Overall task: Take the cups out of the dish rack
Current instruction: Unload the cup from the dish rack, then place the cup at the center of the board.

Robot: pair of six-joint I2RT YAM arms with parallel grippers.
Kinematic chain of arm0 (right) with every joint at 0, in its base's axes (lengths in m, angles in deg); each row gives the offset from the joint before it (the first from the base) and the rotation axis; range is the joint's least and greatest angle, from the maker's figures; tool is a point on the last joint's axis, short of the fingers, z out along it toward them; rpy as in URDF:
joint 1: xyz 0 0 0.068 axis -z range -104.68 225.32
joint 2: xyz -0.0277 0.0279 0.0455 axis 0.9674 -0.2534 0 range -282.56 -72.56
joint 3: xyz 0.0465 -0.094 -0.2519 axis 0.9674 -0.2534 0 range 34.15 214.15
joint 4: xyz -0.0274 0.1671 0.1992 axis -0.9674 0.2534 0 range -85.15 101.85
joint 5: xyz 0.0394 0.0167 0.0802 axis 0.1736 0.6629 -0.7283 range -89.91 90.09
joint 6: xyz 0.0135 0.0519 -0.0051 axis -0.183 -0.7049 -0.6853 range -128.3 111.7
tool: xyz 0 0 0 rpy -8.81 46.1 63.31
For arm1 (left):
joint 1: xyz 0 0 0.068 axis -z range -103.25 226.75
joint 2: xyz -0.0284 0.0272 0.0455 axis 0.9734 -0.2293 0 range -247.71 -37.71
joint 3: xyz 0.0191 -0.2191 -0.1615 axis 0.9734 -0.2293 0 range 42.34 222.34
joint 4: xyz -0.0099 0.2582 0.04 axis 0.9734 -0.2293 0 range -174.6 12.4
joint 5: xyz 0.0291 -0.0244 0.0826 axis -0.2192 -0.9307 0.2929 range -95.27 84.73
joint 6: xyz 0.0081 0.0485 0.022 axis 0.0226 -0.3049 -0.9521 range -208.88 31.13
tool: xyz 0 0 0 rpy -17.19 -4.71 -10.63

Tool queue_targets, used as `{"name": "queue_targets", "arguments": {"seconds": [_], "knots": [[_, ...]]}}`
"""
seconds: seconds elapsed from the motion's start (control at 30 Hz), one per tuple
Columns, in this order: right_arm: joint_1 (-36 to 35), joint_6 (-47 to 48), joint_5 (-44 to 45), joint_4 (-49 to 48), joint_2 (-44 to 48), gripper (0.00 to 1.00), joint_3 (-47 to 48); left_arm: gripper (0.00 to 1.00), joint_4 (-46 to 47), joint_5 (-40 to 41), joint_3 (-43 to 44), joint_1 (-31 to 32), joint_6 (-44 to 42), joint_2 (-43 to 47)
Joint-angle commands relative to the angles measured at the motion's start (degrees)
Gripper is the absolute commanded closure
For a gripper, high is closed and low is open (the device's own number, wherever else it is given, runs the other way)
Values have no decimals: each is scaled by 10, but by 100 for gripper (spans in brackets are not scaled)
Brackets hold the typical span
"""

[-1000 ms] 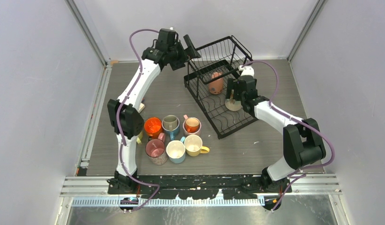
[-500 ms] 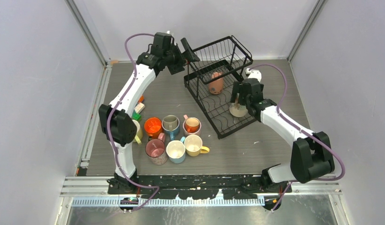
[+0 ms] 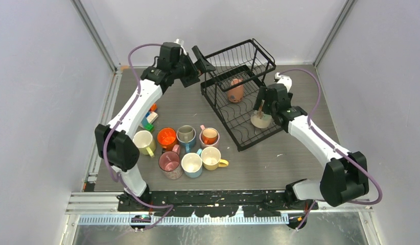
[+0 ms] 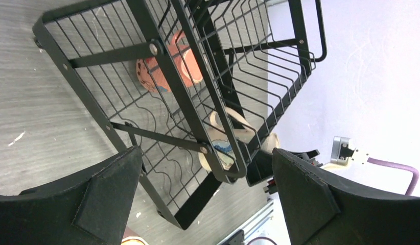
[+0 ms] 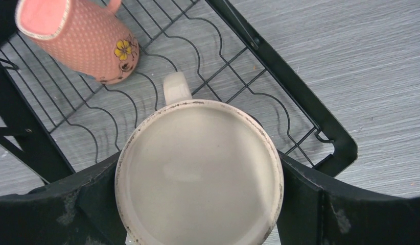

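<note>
The black wire dish rack [image 3: 237,97] stands at the back middle of the table. A salmon cup [image 3: 235,90] lies on its side on the lower tray, also seen in the left wrist view [image 4: 169,66] and the right wrist view [image 5: 80,41]. My right gripper [image 3: 261,115] is shut on a beige cup [image 5: 197,173] over the tray's right end, a finger pressed on each side. My left gripper [image 3: 204,59] hangs open at the rack's upper left corner, holding nothing [image 4: 208,178]. Several cups [image 3: 191,164] stand grouped on the table at front left.
Small coloured blocks [image 3: 149,118] lie beside the left arm. The rack's frame [image 5: 279,76] runs close around the held beige cup [image 4: 223,138]. Grey walls enclose the table on three sides.
My right gripper has shifted right and toward me along the tray with the beige cup in it. My left arm has swung left, uncovering a cream cup on the table.
</note>
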Motion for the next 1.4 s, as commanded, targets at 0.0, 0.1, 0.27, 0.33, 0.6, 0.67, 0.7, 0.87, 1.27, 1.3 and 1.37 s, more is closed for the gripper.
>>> {"name": "queue_targets", "arguments": {"seconds": [0.0, 0.1, 0.27, 0.33, 0.6, 0.67, 0.7, 0.87, 1.27, 1.3, 1.37], "knots": [[0, -44, 27, -24, 57, 83, 69, 0, 60, -31, -37, -3, 21, 57], [-1, -53, 28, -5, 71, 83, 77, 0, 76, -43, -68, -1, 32, 81], [0, -76, 25, 31, 92, 84, 86, 0, 106, -60, -130, 12, 58, 114], [0, -84, 20, 45, 100, 84, 89, 0, 120, -65, -155, 19, 71, 126], [0, -117, 2, 104, 145, 84, 111, 0, 197, -65, -263, 85, 127, 165], [0, -134, -11, 115, 155, 84, 121, 0, 234, -65, -293, 105, 147, 170], [0, -144, -21, 118, 159, 84, 126, 0, 246, -65, -306, 113, 155, 171], [0, -197, -61, 128, 175, 85, 142, 0, 312, -64, -353, 147, 178, 173], [0, -276, -137, 142, 181, 86, 185, 2, 477, -66, -405, 172, 265, 157], [0, -282, -145, 136, 182, 86, 186, 4, 495, -67, -411, 173, 276, 156], [0, -297, -165, 120, 183, 86, 183, 7, 521, -68, -420, 176, 298, 155]]}}
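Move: The right hand already grips the beige cup and is taking it to the open left gripper, some 26 cm left, 6 cm ahead and 15 cm higher. The pink cup in the rack stands about 12 cm ahead, 13 cm left and 8 cm below. From the left hand, the beige cup lies roughly 26 cm right, 6 cm back and 17 cm below; the rack's upper shelf is 9 cm ahead, 13 cm right and 8 cm below. Right lifts the held cup about 14 cm, rolling 30 degrees; open left sweeps back and right towards it. ##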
